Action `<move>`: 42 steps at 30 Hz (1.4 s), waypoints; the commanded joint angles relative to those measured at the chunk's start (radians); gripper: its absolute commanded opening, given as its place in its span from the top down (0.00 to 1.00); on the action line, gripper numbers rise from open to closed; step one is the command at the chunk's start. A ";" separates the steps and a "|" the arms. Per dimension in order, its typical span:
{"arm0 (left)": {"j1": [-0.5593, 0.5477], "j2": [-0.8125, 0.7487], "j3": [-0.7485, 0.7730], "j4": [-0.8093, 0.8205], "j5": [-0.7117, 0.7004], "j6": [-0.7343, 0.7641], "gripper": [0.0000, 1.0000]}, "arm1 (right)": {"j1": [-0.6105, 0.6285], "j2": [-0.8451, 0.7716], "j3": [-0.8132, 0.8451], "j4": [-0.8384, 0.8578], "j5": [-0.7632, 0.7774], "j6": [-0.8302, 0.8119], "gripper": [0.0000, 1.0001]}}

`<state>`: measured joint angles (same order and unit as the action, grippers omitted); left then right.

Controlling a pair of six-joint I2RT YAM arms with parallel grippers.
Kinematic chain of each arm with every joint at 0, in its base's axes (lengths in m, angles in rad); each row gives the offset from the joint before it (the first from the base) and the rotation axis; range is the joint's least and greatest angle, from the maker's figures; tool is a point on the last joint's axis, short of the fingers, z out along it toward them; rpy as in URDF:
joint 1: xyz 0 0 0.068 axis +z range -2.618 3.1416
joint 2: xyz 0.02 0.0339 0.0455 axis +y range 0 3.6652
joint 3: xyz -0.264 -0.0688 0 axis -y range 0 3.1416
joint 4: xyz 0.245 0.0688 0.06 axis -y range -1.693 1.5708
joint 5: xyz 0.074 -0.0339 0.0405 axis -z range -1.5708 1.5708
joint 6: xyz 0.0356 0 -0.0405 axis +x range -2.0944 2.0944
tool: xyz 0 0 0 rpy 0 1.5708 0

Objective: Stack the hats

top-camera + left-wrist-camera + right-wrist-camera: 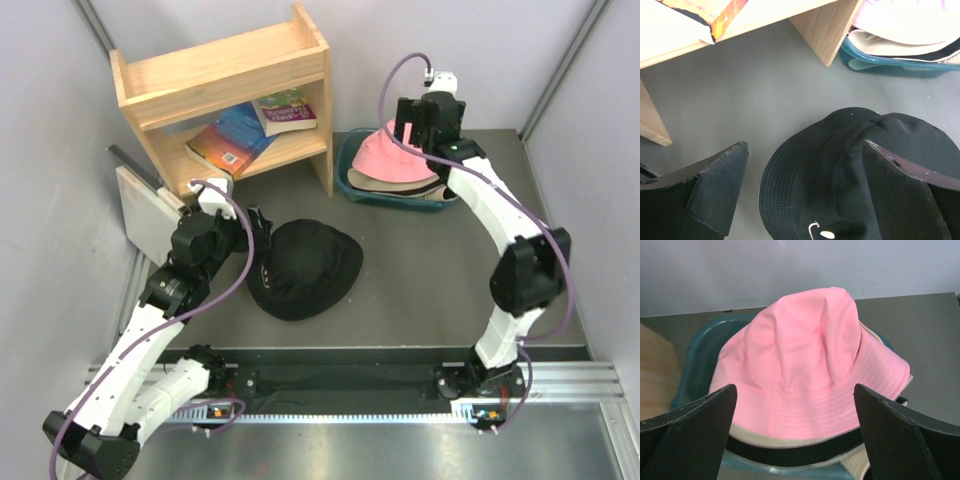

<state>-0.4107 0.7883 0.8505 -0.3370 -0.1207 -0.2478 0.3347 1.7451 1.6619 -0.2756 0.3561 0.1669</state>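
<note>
A black hat (305,268) (850,170) lies on the grey table in front of the left arm. My left gripper (258,245) (805,144) hovers open over its left brim, one finger (720,185) over bare table, the other over the crown. A pink hat (395,160) (805,365) tops a pile in the teal tub (360,185) (695,360), with a beige brim (755,437) and a black brim (800,452) under it. My right gripper (408,128) (795,387) hangs open just above the pink hat, holding nothing.
A wooden shelf (230,90) (825,30) holding books (250,130) stands at the back left, close to the tub. A grey board (145,210) leans by the left wall. Walls close in on both sides.
</note>
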 commanded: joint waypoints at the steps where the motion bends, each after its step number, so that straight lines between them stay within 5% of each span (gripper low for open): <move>1: 0.016 -0.003 -0.004 0.041 -0.026 0.018 0.01 | -0.046 0.174 0.150 0.105 0.044 -0.021 0.00; 15: 0.116 0.006 -0.010 0.056 0.029 0.019 0.01 | -0.141 0.441 0.326 0.223 0.001 0.002 0.27; 24: 0.200 0.012 -0.014 0.073 0.110 -0.005 0.01 | -0.146 0.446 0.357 0.243 -0.029 -0.055 0.98; 29: 0.202 0.003 -0.016 0.073 0.110 -0.007 0.01 | -0.137 0.343 0.340 0.207 -0.075 -0.069 1.00; 34: 0.202 -0.021 -0.016 0.075 0.113 -0.010 0.01 | -0.080 0.076 0.176 0.249 -0.101 -0.096 1.00; 42: 0.205 -0.063 -0.014 0.092 0.159 -0.007 0.01 | 0.122 -0.312 -0.036 0.234 -0.077 -0.115 1.00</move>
<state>-0.2119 0.7506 0.8410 -0.3176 -0.0097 -0.2512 0.3653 1.6123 1.6844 -0.1024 0.2714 0.0723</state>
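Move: Ahead of the right hand by about 12 cm, some 12 cm lower and 3 cm to the right, lies the middle of the pink hat. The teal basket under it is centred about as far ahead, 17 cm below the hand; the bookshelf's right wall stands some 18 cm left of the hand and 14 cm ahead. From the left hand, the pink hat is roughly 35 cm ahead, 38 cm right and 10 cm below. Reaching forward and down with a drift to the right, the open right hand comes into the pink hat, easing shut on the way, and pinches a fold of its cloth. It then turns back, rising some 20 cm while drawing back about 15 cm and somewhat left, fingertips tipping upward, grip kept. The left hand, open and empty, edges about 4 cm left, away from the black hat. ##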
